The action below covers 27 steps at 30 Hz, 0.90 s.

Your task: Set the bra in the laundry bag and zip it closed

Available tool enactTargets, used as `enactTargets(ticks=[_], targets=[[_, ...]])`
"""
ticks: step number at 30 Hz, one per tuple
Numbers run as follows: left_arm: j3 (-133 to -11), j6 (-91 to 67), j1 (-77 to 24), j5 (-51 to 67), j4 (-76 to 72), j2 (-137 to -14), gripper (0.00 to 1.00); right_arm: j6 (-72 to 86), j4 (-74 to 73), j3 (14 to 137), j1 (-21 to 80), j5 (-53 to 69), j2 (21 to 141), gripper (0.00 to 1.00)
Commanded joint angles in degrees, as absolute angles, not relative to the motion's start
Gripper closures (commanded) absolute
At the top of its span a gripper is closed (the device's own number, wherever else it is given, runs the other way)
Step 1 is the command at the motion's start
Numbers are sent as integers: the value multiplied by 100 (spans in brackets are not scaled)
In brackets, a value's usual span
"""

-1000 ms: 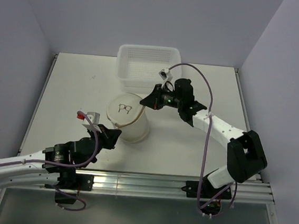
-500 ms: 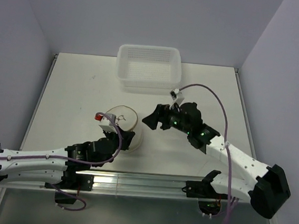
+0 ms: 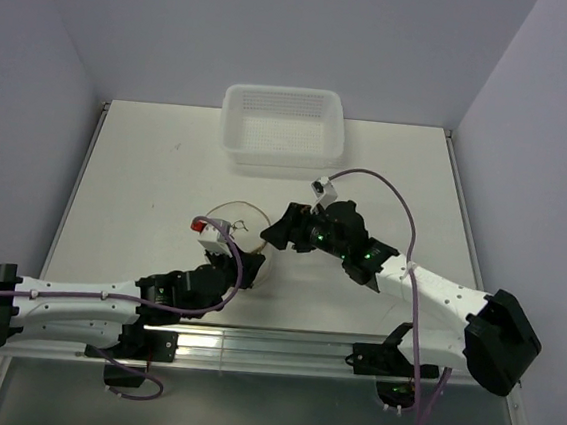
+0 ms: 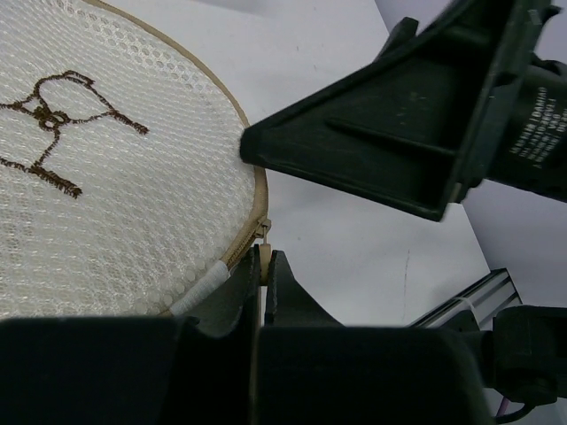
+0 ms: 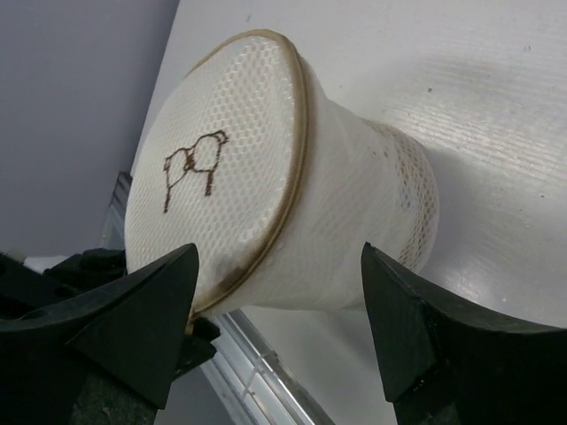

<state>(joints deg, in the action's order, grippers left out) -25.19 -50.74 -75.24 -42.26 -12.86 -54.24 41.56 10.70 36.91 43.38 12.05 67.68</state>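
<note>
The laundry bag [image 3: 240, 217] is a round white mesh drum with a tan rim and a brown mark on its flat lid [image 4: 97, 168]. It stands at mid-table. My left gripper [image 4: 260, 262] is shut on the small pale zipper pull at the lid's rim, on the bag's near right side [image 3: 241, 266]. Just right of the bag, my right gripper [image 3: 273, 234] is open. In the right wrist view its fingers [image 5: 279, 257] straddle the bag's side wall [image 5: 354, 204] without touching it. The bra is hidden from every view.
A white perforated plastic basket [image 3: 282, 122] stands at the back of the table. A metal rail [image 3: 281, 345] runs along the near edge below both arms. In the left wrist view one black finger of the right gripper [image 4: 381, 142] sits close to the lid's rim.
My right gripper has opened, let go of the bag's far rim and dropped back to its right side. My left gripper, still shut, has travelled right along the rim.
</note>
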Motion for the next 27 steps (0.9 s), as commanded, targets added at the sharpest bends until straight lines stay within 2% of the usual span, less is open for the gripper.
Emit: enactTargets(ticks=[1, 3, 4, 5, 6, 7, 8, 14, 21, 27], targets=[[-2610, -5142, -7576, -4175, -1573, -5423, 100, 4307, 1477, 4069, 4386, 1081, 7057, 20], [-2628, -5054, -7576, -4184, -1556, -5405, 100, 4315, 1529, 4113, 4386, 1020, 7172, 31], [-2637, -5028, -7576, -4175, -1556, -5405, 100, 4333, 1625, 4105, 4386, 1020, 7189, 42], [-2637, -5019, -7576, -4175, -1538, -5405, 100, 4368, 1687, 4122, 4386, 1011, 7224, 66], [-2637, -5010, -7576, -4184, -1521, -5397, 100, 4368, 1661, 4157, 4386, 976, 7242, 81], [-2628, -5018, -7576, -4192, -1486, -5379, 100, 4359, 1635, 4183, 4377, 923, 7251, 93], [-2611, -5027, -7576, -4192, -1459, -5362, 100, 4333, 1600, 4210, 4377, 801, 7234, 100], [-2426, -5212, -7576, -4403, -663, -4975, 100, 3834, 1162, 4727, 4097, 615, 7382, 100], [-2250, -5589, -7594, -4851, 683, -3799, 100, 3165, 800, 5089, 3824, 466, 7620, 100], [-2232, -5424, -7594, -4949, 774, -3533, 100, 3093, 993, 5072, 3814, 1090, 7778, 100]])
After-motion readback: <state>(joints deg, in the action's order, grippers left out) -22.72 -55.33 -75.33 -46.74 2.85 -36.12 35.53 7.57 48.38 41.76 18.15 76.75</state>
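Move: My left hand already pinches the zip pull; the zip's white end tab sits about 2 cm to its left. My open right hand has the laundry bag's rim almost between its fingers, about 1 cm ahead, 1 cm left and 1 cm lower; that spot is some 6 cm ahead and 1 cm right of my left hand. From my right hand, the bag's lid centres 2 cm ahead and 7 cm left, and the pull lies 5 cm back, 2 cm left. I dip my right hand about 1 cm and shut its wide-open fingers on the bag's rim, lift it forward and up, then ease back and left to finish about 4 cm from its start. My left hand keeps its pinch on the zip pull, waits until the right has gripped, then draws left about 5.5 cm, rising slightly, towards the white tab's side. ##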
